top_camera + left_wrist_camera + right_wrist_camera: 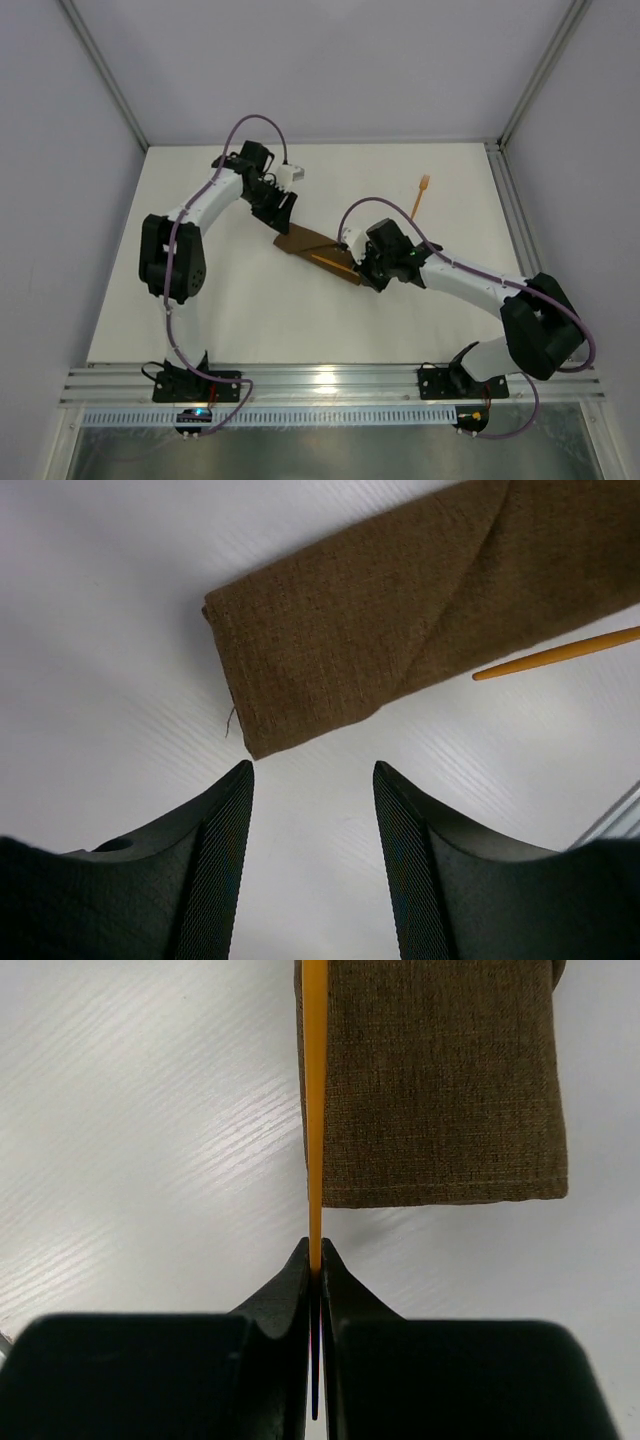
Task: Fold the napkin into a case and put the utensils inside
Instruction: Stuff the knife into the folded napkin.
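Observation:
The napkin lies folded into a narrow dark brown case (312, 245) (400, 600) (440, 1080) mid-table. My right gripper (357, 266) (315, 1252) is shut on the plain pointed orange utensil (314, 1110) (326, 262) (560, 654), gripping one end. The utensil runs along the case's near long edge, and its pointed tip shows beside the cloth, outside it. Just off the case's left end, my left gripper (283, 222) (312, 767) stands open with only bare table between its fingers. The orange fork (423, 192) lies alone at the back right.
White table top (250, 310) with a metal rail (330, 382) along the near edge and enclosure walls and frame posts (530, 90) around it. Both arms reach toward the middle from the near corners.

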Motion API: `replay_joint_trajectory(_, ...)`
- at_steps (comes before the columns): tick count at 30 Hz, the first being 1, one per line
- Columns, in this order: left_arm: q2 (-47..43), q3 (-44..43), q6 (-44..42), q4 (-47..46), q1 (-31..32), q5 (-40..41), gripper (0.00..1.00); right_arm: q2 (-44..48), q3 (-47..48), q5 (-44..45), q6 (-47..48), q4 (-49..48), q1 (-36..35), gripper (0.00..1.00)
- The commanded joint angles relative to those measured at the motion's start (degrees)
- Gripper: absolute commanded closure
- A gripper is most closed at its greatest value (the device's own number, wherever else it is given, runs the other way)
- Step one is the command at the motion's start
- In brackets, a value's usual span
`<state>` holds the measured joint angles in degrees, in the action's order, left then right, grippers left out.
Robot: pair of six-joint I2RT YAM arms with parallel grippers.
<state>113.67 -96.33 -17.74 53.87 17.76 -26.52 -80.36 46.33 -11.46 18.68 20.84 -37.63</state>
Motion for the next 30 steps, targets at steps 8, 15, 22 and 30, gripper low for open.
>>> replay_joint_trajectory(8,3.7,3.1,5.8,-14.8,2.9,9.6,0.45,-5.8,4.7,-3.2,-6.6,-3.0,3.6,0.97)
replay_joint_trajectory(15,6.6,3.3,5.4,-15.5,3.7,11.0,0.52,-10.8,9.0,-1.1,-7.8,1.6,4.1,0.97)
replay_joint_trajectory(22,7.2,3.5,5.3,-16.0,3.7,11.2,0.63,-11.8,10.5,-0.2,-6.9,2.8,4.1,0.97)
replay_joint_trajectory(30,7.9,3.4,5.5,-16.1,3.7,11.3,0.73,-6.0,8.1,0.6,-5.8,4.6,4.2,0.97)
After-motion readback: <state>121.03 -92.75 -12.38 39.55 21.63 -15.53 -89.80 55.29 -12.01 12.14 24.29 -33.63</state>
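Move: The napkin's left end is about 3 cm ahead of the left hand, 1 cm to its right and 7 cm below; the pocket mouth lies roughly 7 cm to this hand's right, level with it. From the right hand, which already holds the knife, that pocket mouth is some 8 cm ahead, 12 cm left and 3 cm below, and the napkin's right end about 3 cm ahead and 2 cm left. Left hand sinks about 7 cm, closing around the napkin's left end; right shifts the held knife 3 cm forward. ##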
